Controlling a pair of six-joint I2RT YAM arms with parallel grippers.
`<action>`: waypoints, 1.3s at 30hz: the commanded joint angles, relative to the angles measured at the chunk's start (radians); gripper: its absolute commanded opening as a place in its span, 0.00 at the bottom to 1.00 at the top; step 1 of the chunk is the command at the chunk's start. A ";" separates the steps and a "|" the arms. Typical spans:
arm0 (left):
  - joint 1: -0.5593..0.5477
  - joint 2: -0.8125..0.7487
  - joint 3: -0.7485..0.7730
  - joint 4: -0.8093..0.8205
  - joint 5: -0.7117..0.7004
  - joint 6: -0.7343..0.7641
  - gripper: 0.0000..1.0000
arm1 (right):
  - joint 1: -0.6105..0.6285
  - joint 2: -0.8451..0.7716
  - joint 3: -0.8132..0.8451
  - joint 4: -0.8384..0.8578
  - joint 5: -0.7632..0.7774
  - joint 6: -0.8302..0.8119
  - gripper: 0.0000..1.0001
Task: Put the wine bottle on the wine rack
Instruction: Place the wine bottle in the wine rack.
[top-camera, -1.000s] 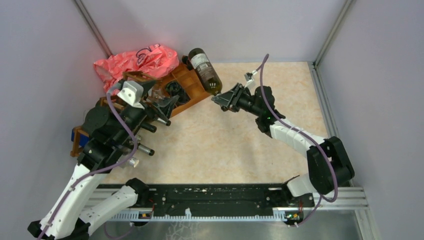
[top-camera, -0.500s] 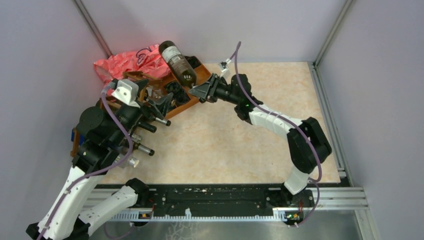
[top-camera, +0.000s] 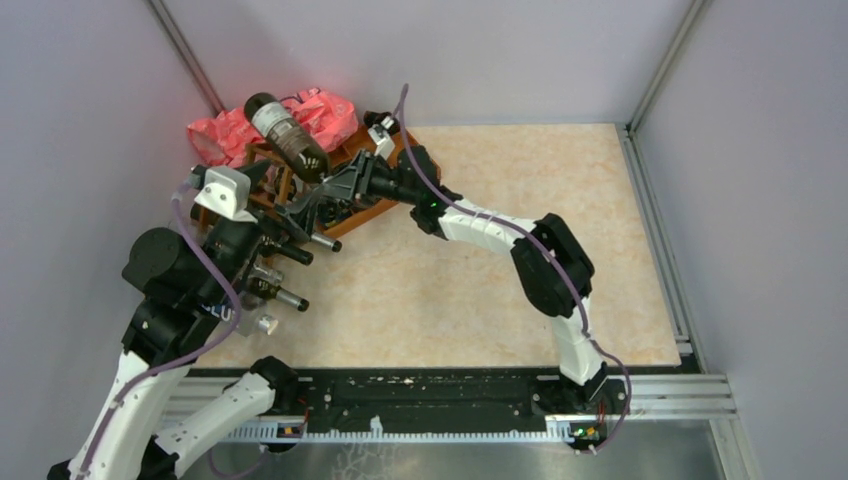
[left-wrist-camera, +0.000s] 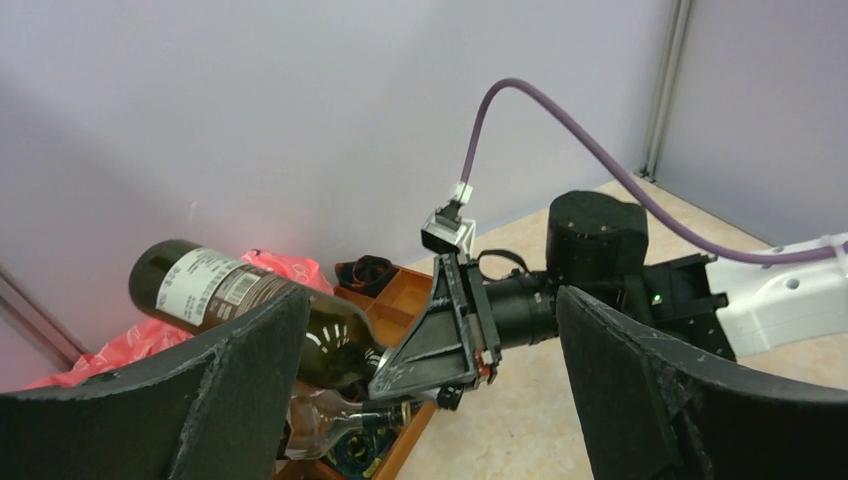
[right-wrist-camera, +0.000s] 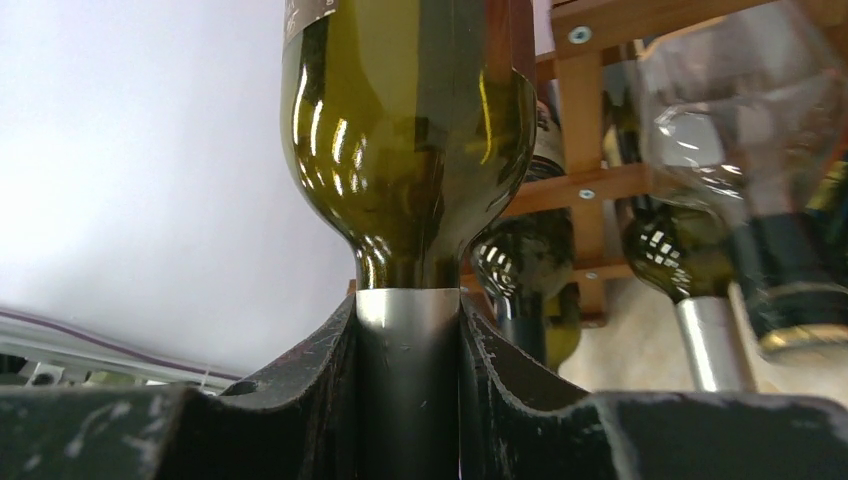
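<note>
The wine bottle (top-camera: 283, 128) is dark green with a white label. It hangs tilted in the air above the back left corner, base up. My right gripper (top-camera: 326, 190) is shut on its silver-capped neck (right-wrist-camera: 408, 330). Below and just behind the bottle stands the wine rack (top-camera: 268, 165), a brown wooden frame; its slats (right-wrist-camera: 583, 110) show in the right wrist view with other bottles lying in them. My left gripper (top-camera: 282, 195) stands open beside the rack with nothing held. Between its fingers (left-wrist-camera: 210, 390) the left wrist view shows the bottle (left-wrist-camera: 225, 290) and the right gripper (left-wrist-camera: 440, 335).
An orange-brown compartmented tray (top-camera: 385, 160) sits right of the rack, under the right wrist. A pink plastic bag (top-camera: 230, 128) lies against the back wall. A clear glass bottle (left-wrist-camera: 315, 415) lies low by the tray. Grey walls close in at the left and back.
My right arm has swung the bottle leftward, from beside the tray to above the rack and pink bag. The left arm has drawn back a little to the left, still open.
</note>
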 joint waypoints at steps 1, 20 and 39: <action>0.004 -0.023 0.031 -0.036 -0.046 0.024 0.99 | 0.045 0.036 0.178 0.207 -0.005 0.012 0.00; 0.003 -0.084 0.031 -0.086 -0.087 0.039 0.99 | 0.128 0.249 0.505 -0.092 0.054 -0.095 0.00; 0.003 -0.105 0.031 -0.094 -0.077 0.027 0.99 | 0.141 0.296 0.706 -0.492 0.007 -0.330 0.02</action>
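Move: I hold the wine bottle by its neck in my right hand; the top tier of the wine rack lies about 12 cm to the left of this hand, 3 cm ahead and some 8 cm below. On the lower tiers one dark bottle's neck juts out roughly 12 cm back and 8 cm left, about 15 cm down, and the pink bag sits 15 cm ahead, 5 cm left. From my empty left hand the top tier is around 11 cm left, 7 cm ahead and 25 cm below. I keep my right-hand grip on the neck and carry the bottle leftward about 9 cm over the rack's top tier, quickly at first. Once nearly there I sink some 4 cm and tip the fingers about 15 degrees down, so the bottle's base dips towards the rack. My open left hand eases left and back about 4 cm. ##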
